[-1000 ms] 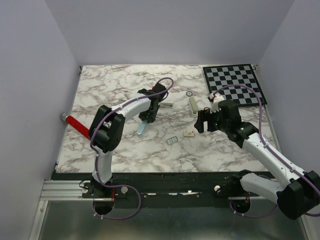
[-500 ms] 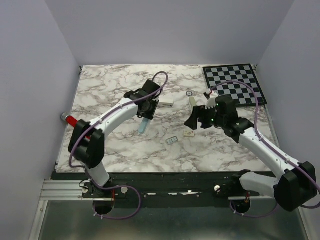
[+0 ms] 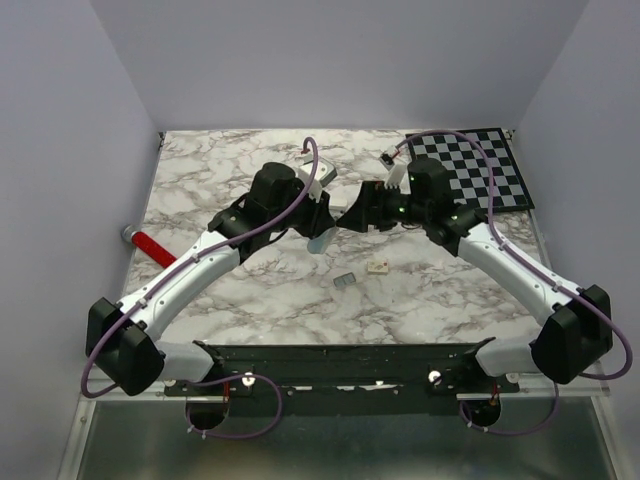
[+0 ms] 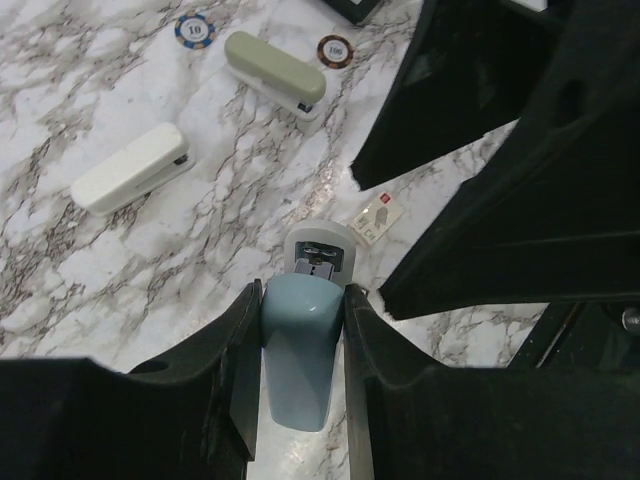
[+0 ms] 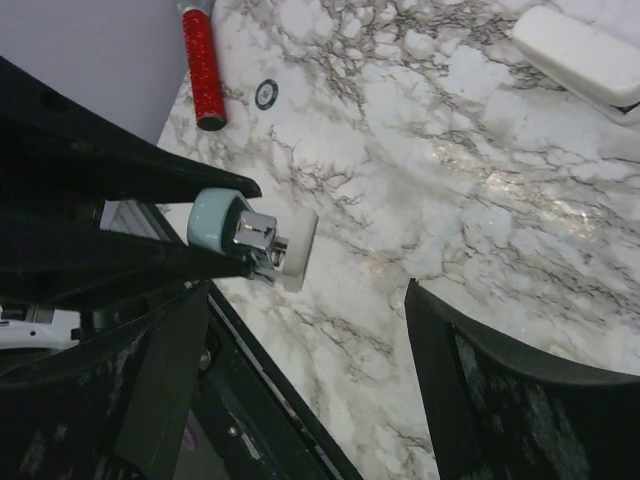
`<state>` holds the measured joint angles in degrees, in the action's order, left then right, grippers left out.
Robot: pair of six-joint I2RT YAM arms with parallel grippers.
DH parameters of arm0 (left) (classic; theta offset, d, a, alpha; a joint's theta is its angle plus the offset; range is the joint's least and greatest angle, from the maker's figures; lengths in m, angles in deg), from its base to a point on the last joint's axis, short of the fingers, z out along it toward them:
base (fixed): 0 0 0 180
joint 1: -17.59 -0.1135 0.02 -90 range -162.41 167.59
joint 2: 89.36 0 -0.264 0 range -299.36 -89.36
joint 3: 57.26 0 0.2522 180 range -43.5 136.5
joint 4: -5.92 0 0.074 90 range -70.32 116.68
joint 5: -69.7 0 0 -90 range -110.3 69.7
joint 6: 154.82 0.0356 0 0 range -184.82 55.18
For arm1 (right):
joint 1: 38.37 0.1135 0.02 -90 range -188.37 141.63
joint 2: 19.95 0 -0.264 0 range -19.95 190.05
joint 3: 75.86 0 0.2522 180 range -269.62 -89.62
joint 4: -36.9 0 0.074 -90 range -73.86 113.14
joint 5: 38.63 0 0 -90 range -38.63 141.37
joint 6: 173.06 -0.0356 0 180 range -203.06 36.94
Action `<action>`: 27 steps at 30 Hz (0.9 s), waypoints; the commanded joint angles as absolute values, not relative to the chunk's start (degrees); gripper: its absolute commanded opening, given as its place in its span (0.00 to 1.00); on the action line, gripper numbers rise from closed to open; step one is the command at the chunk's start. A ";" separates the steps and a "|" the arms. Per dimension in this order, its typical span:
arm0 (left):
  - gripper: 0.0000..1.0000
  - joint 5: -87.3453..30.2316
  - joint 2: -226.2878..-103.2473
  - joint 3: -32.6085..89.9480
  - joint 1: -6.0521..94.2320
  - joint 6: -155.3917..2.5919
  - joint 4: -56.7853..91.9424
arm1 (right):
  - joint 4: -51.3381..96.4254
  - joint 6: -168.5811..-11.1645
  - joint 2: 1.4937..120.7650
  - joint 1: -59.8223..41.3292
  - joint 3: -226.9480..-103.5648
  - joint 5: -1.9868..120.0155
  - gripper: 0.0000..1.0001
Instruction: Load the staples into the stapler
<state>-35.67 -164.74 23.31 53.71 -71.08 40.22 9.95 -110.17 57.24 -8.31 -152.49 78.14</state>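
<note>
The light-blue stapler [image 4: 298, 352] hangs above the marble table, and my left gripper [image 4: 300, 292] is shut on its body. Its white-and-metal front end [image 5: 262, 238] points toward my right gripper [image 5: 310, 372], which stands open just right of it with nothing between its fingers. From above, the stapler [image 3: 322, 241] is at the table's middle, between the left gripper [image 3: 318, 226] and the right gripper [image 3: 358, 209]. The staples [image 3: 345, 280], a small flat grey rectangle, lie on the table in front of both grippers, beside a small white box [image 3: 378, 267].
A white stapler [image 4: 130, 168] and a pale-green stapler [image 4: 275, 75] lie on the marble with two poker chips [image 4: 194, 30] near them. A chessboard [image 3: 470, 175] lies at the back right. A red cylinder [image 3: 155, 246] rests at the left edge.
My left arm has lifted the blue stapler off the table and carried it right, to the middle. My right gripper has moved left and back to face its front end.
</note>
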 commanded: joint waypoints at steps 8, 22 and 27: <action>0.00 -41.21 -161.08 23.21 56.08 -69.13 32.43 | 8.72 -113.38 60.73 -5.68 -155.19 75.37 0.60; 0.00 -42.62 -159.76 22.77 57.32 -68.08 33.21 | 11.18 -116.98 58.71 -5.68 -152.20 69.30 0.34; 0.00 -42.36 -159.50 22.94 58.63 -67.72 33.31 | 11.45 -117.51 59.41 -5.59 -152.81 70.00 0.29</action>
<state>-37.70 -162.64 22.56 56.51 -68.02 35.65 10.23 -116.82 58.85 -5.16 -153.30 73.90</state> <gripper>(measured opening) 0.378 0.311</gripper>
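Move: In mid-air, some 20 cm above the table, the blue stapler hangs in the left fingers. The front end of its white base is the right hand's target, about 4 cm to the left of the right hand, 1 cm ahead and 2 cm below. From the left hand, it is some 3 cm right and 2 cm ahead. From the right hand, the staples lie about 3 cm left and 4 cm back, the staple box some 4 cm right and 1 cm back. Closing its wide-open fingers around the front of the white base, the right hand first eases left about 1.5 cm, then nearly stays put while they narrow to about a third open and pinch the base end. The left hand keeps its grip on the blue top, bringing the stapler up some 2.5 cm and right about 2 cm into the right fingers, drifting slightly back, with a small tilt. ##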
